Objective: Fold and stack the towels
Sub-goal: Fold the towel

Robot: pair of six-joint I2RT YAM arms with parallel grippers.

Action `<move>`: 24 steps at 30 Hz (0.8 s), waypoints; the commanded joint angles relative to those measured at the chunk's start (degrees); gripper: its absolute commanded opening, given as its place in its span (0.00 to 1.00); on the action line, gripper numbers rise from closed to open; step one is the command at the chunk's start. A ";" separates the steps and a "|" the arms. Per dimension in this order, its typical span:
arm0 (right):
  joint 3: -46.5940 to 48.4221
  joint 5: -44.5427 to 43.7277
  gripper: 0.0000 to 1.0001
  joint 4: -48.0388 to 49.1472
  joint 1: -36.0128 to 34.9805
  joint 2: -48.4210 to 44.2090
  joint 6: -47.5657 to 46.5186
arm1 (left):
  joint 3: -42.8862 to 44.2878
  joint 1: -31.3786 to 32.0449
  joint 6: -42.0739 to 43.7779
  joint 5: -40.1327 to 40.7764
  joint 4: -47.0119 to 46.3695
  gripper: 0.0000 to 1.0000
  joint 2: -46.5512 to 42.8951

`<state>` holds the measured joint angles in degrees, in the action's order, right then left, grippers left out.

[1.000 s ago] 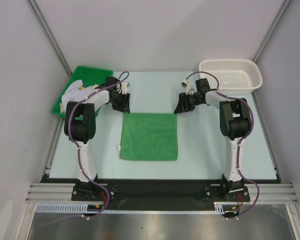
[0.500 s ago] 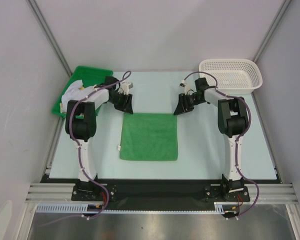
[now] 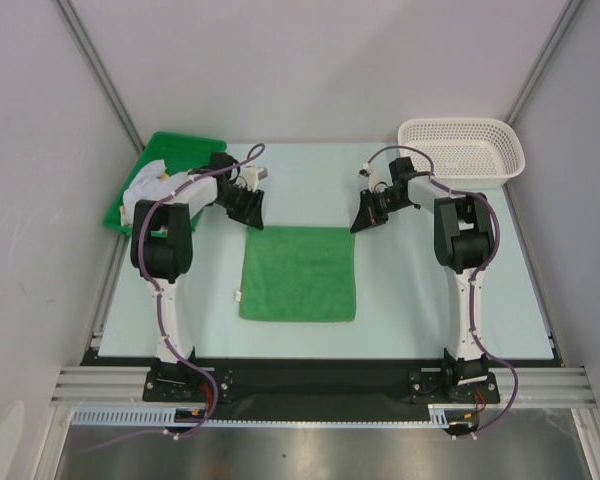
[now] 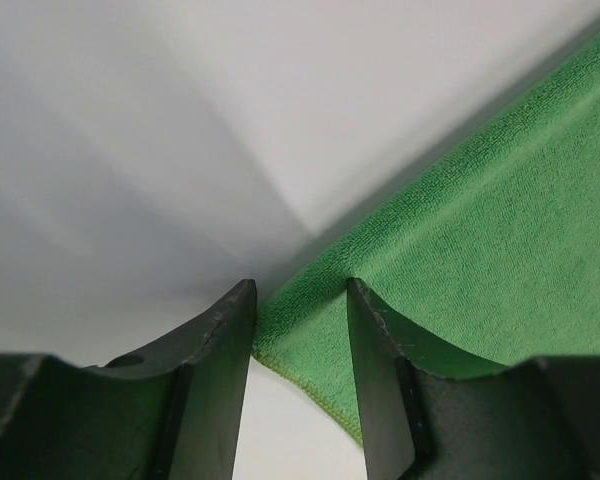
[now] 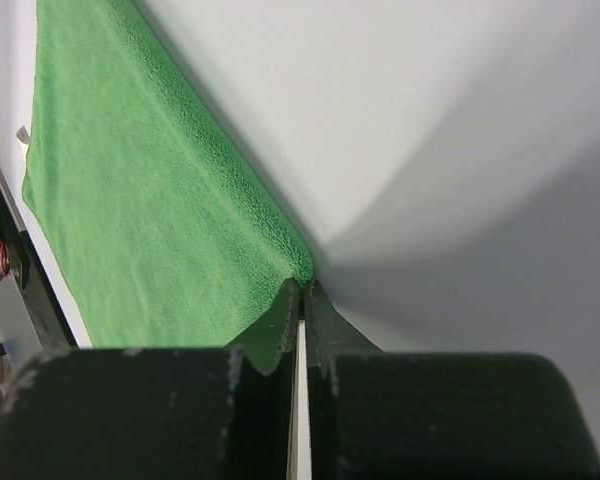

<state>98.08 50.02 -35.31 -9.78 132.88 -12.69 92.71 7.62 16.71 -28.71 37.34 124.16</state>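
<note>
A green towel (image 3: 298, 272) lies flat in the middle of the table. My left gripper (image 3: 250, 212) stands open at its far left corner. In the left wrist view that corner (image 4: 310, 310) lies between the two fingers of the left gripper (image 4: 300, 300), untouched by the pads. My right gripper (image 3: 363, 218) is at the far right corner. In the right wrist view the right gripper (image 5: 305, 285) is shut, its tips pinching the corner of the green towel (image 5: 150, 200), whose edge rises slightly toward them. More towels (image 3: 148, 185), white and yellow, lie bunched in the tray.
A green plastic tray (image 3: 185, 147) sits at the back left, just behind the left arm. A white mesh basket (image 3: 462, 148) stands at the back right. Grey walls close in both sides.
My right gripper has shut on the towel's far right corner. The left gripper has edged slightly toward the far left corner and stays open. The towel has not moved.
</note>
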 commanded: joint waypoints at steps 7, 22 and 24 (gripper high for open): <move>3.25 -0.63 0.00 -1.08 0.29 1.42 -0.32 | 0.98 -2.34 4.82 3.40 3.53 0.47 0.21; 4.75 -5.27 0.00 1.72 1.61 0.81 1.25 | 4.05 -1.90 3.60 6.21 4.41 0.00 2.23; 4.92 -6.95 0.00 3.05 2.05 0.28 1.87 | 4.85 -1.82 2.28 6.82 2.39 0.00 2.14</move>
<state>100.57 48.38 -35.86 -9.28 134.08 -11.53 94.87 6.00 19.68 -25.47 41.41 125.14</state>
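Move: The folded towel's far left corner lies only about 2 cm to the left of the left hand and 1 cm lower, with the half-open fingers straddling the towel edge. From that hand the towel's middle is about 12 cm back and 9 cm right, its white label 18 cm back and 4 cm left, the green bin some 12 cm ahead and 20 cm left. For the right hand, already pinching the far right corner, the far left corner lies about 24 cm left, level with it. Leftward, low and level along the towel's far edge, the left hand slides about 2.5 cm to the far left corner, sinking a touch as its half-open fingers close and pinch the corner. The right hand keeps its grip on the far right corner, nearly still, then starts forward, about 1 cm. ##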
